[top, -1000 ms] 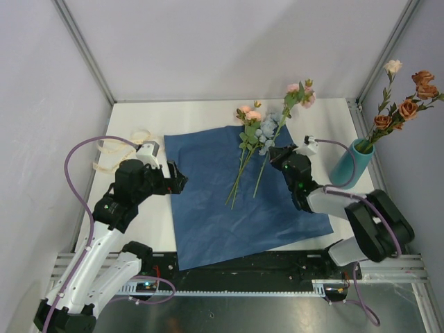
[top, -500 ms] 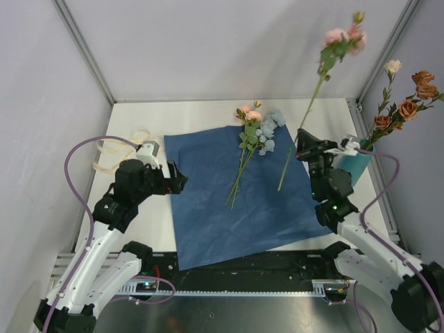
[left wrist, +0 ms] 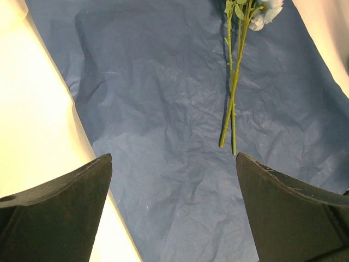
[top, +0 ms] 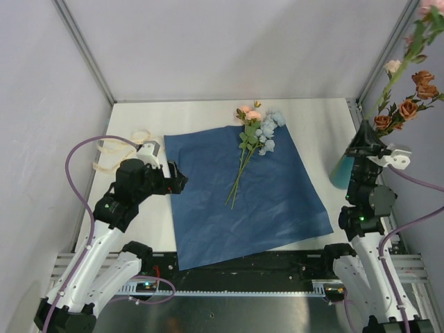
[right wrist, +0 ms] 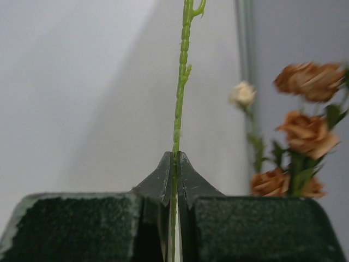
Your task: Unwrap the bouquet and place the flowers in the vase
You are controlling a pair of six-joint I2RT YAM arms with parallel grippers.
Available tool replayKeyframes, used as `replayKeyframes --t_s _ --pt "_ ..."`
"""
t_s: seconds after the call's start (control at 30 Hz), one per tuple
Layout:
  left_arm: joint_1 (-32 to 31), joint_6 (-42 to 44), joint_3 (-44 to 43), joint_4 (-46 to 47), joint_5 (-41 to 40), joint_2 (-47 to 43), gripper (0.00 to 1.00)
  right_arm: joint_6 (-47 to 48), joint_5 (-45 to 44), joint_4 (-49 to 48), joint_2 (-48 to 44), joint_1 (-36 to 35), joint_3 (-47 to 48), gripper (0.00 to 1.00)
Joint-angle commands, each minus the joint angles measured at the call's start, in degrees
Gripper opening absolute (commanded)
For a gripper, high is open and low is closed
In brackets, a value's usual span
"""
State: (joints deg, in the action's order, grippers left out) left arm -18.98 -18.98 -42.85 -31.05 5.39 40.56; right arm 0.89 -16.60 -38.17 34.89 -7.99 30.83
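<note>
The bouquet lies unwrapped: its blue paper point(top: 236, 201) is spread flat mid-table, with two flowers point(top: 253, 128), pink and pale blue, lying on its far part. My right gripper point(top: 363, 137) is shut on the green stem point(right wrist: 182, 82) of a pink flower point(top: 424, 14), held upright high at the right, just beside the teal vase point(top: 339, 173). The gripper partly hides the vase. Orange-brown flowers point(top: 409, 104) and a cream bud stand in the vase. My left gripper point(top: 177, 182) hangs open at the paper's left edge, with nothing between its fingers point(left wrist: 60, 213).
Cream ribbon point(top: 121, 152) lies loose on the white table at the far left. Grey walls and metal frame posts point(top: 388, 52) close in the table. In the left wrist view the two stems point(left wrist: 234, 98) lie ahead on the paper point(left wrist: 163, 109).
My right gripper has lifted the pink flower off the paper and swung it right and up, to beside the vase. The left arm has not moved.
</note>
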Motion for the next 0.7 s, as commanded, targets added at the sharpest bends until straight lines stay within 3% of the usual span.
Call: replayKeyframes --t_s 0.0,0.23,0.67 --pt "0.35 1.05 0.17 0.62 0.98 0.31 1.00 6.00 6.99 -2.66 0.59 8.44 3.48 0.00" --pt "0.33 1.05 0.18 0.60 1.09 0.38 1.00 9.90 10.04 -13.89 7.54 17.22 3.54 0.00" --pt "0.30 1.05 0.22 0.63 1.09 -0.30 0.99 9.02 13.70 -31.37 21.27 21.78 3.67 0.00"
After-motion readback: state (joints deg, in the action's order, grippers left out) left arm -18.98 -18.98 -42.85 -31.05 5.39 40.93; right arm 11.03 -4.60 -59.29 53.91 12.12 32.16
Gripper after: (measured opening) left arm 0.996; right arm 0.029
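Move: The vase, where the held flower is being taken, has its middle about 9 cm right of the right hand, 6 cm farther out and some 29 cm below it. The orange roses already standing in it lie roughly 14 cm right, 9 cm ahead and 3 cm above this hand, the cream rose about 11 cm right, 15 cm ahead and 5 cm above. From the left hand, the vase is some 60 cm right, 10 cm ahead and 9 cm lower. The pink flower's stem, still pinched in the shut right fingers with its bloom above them, is carried some 8 cm to the right towards the vase and its roses, rising a little first, then also forward about 4–5 cm. The wrist swings about 15 degrees clockwise and rolls its left side down by as much, easing almost to a stop over the vase. ##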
